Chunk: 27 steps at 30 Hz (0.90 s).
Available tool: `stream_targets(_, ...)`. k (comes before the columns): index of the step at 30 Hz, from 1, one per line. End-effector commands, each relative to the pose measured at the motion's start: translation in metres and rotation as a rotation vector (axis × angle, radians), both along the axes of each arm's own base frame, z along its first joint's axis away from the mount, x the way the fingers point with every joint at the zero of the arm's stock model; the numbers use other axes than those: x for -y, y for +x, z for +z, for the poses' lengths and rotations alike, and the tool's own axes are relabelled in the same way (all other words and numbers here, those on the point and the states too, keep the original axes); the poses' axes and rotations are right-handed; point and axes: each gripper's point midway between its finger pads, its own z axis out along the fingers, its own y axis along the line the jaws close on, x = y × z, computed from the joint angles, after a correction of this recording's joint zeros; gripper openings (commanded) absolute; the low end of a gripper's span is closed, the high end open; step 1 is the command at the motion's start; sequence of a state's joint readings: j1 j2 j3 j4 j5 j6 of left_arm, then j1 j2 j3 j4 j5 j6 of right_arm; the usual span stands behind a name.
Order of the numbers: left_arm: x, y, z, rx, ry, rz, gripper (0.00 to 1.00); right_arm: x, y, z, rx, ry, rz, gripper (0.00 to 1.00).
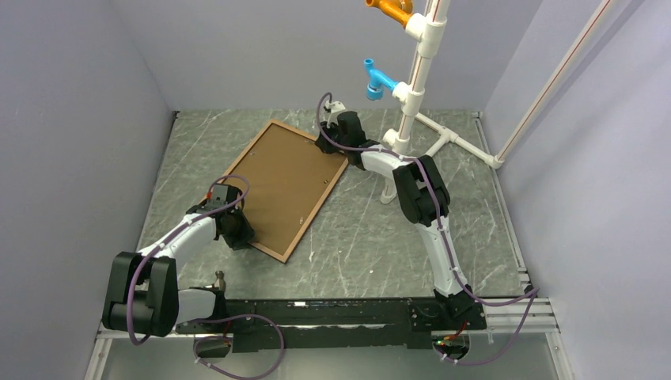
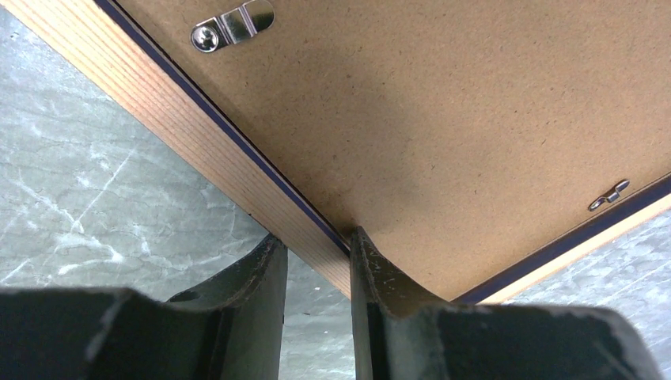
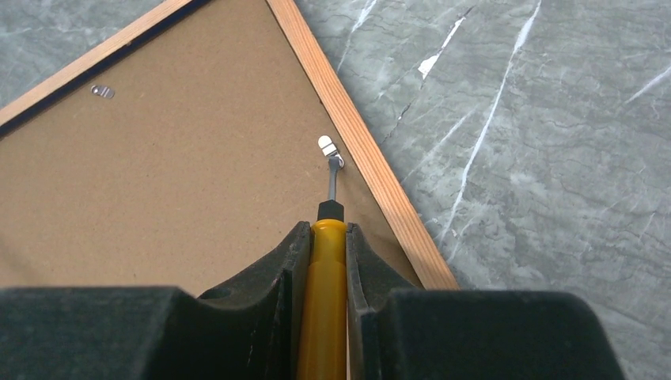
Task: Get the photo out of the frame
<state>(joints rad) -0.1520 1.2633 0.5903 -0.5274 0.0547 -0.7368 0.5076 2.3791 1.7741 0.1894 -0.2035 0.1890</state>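
Observation:
The frame (image 1: 317,201) lies face down on the table, its wooden back rail and brown backing board (image 1: 281,184) facing up. The photo is hidden under the board. My left gripper (image 1: 236,232) is at the frame's near left edge. In the left wrist view it (image 2: 312,237) straddles the rail (image 2: 182,119), one finger at the outer edge and one on the board. My right gripper (image 1: 327,143) is at the far right edge, shut on a yellow screwdriver (image 3: 323,301). The screwdriver's tip touches a metal clip (image 3: 327,147) beside the rail (image 3: 380,182).
More metal clips (image 2: 233,24) sit along the board's edges. A white pipe stand (image 1: 411,95) with a blue fitting (image 1: 377,81) and an orange fitting (image 1: 392,10) rises at the back right. Grey walls close in left, back and right.

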Motion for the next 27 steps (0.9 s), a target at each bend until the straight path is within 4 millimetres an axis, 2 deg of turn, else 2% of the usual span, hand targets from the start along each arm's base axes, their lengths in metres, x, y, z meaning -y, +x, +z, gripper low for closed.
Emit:
stream_targets(1,-0.006,-0.017,-0.019,-0.055,0.057,-0.097,0.0,-0.021,-0.021,0.002,-0.008,-0.005,0.129,0.0)
stream_targets(11,-0.004,-0.017,-0.02,-0.058,0.047,-0.087,0.0,-0.021,-0.03,0.036,0.05,-0.034,0.13,0.0)
stream_targets(17,-0.003,-0.018,-0.02,-0.057,0.042,-0.08,0.0,-0.011,-0.037,0.056,0.092,-0.145,0.019,0.0)
stream_targets(22,-0.003,-0.018,-0.02,-0.054,0.036,-0.075,0.0,-0.007,-0.073,0.066,0.086,-0.205,-0.014,0.0)
stream_targets(27,-0.001,-0.02,-0.024,-0.062,0.027,-0.073,0.01,-0.004,-0.142,0.076,0.041,-0.237,0.007,0.0)
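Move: The screwdriver in the right hand has its tip at the clip on the frame's far edge, about 5 cm ahead and 5 cm left of the hand and 4 cm below. The next clip, on the right-hand long edge, lies roughly 8 cm back, straight behind the hand and 5 cm lower; the frame's right corner is 6 cm right and 2 cm back. From the left hand that next clip is some 19 cm ahead and 22 cm right. Keeping its grip on the yellow screwdriver, the right hand first eases about 2 cm left while starting back, then speeds up straight back, about 10 cm in all and rising 3 to 4 cm, so the tip comes free of the far-edge clip and is carried over the backing board towards the clip on the right-hand edge. The wrist tilts some 15 degrees on the way, pointing the driver more steeply down, while the left hand stays still with its fingers still astride the near-left edge of the frame. ##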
